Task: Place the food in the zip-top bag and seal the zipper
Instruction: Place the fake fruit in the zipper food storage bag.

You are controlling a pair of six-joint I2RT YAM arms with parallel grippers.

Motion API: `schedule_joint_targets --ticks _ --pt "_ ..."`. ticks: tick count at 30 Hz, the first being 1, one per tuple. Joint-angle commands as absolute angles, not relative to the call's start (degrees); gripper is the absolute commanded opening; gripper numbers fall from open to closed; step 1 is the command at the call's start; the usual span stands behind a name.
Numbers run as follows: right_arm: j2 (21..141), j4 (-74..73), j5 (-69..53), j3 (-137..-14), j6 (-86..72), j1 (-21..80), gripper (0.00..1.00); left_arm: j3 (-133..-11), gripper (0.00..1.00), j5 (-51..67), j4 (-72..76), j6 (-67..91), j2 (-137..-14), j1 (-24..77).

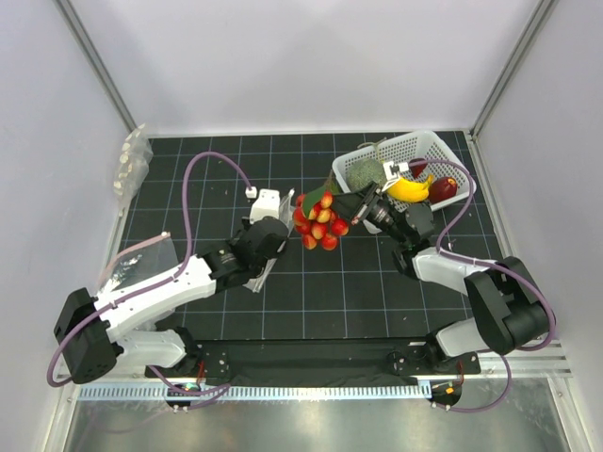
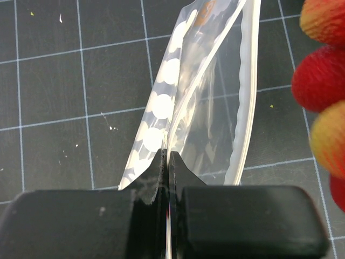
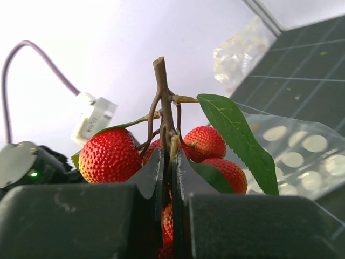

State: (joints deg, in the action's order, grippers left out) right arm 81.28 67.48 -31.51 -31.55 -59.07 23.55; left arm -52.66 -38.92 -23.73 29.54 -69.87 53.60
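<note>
My left gripper is shut on an edge of the zip-top bag, a clear bag printed with white dots. It stands up off the black gridded mat with its mouth gaping. The zipper runs as a pale strip along the bag's right side. The food, a cluster of red fruits with a green leaf, hangs in the air mid-table just right of the left gripper. My right gripper is shut on its brown stem. In the right wrist view the dotted bag shows behind the fruits.
A white basket at the back right holds a banana, a round green vegetable and a dark red item. A clear bag with pale dots lies at the back left and a plain clear one by the left arm. White walls enclose the mat.
</note>
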Motion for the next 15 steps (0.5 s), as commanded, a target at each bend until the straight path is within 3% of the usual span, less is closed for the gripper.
schedule_joint_targets --ticks 1,10,15 --pt "79.9 81.3 -32.6 -33.8 -62.4 24.5 0.01 -52.5 0.00 -39.9 -19.4 29.7 -68.2 53.8" --pt "80.2 70.1 -52.2 -41.0 -64.9 24.7 0.01 -51.8 0.00 -41.0 -18.2 27.5 -66.5 53.8" --pt "79.1 52.5 -59.2 -44.4 -55.2 25.8 0.01 -50.0 0.00 -42.0 -16.2 25.5 -64.6 53.8"
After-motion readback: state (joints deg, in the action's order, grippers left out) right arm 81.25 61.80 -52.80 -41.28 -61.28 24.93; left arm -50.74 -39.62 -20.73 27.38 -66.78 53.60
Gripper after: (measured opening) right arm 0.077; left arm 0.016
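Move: The right hand holds the fake lychee cluster by its stem, the fruit hanging about 8 cm below, 3 cm left and 3 cm back. The open mouth of the zipper bag lies roughly 10 cm to that hand's left, 2 cm back and 12 cm below; the white basket is about 25 cm right and 18 cm ahead, some 22 cm lower. For the left hand, pinching one lip, the mouth is about 3 cm right, 2 cm ahead and 3 cm below. Draw the right hand back about 5 cm and carry it some 3 cm left, lifting it roughly 4 cm before easing down a little at the end. Turn it about 20 degrees counter-clockwise so the fingers point more to the left, and keep the stem pinched as the lychees close the sideways gap to the bag. Keep the left fingers shut on the lip, raising it about 1 cm. ##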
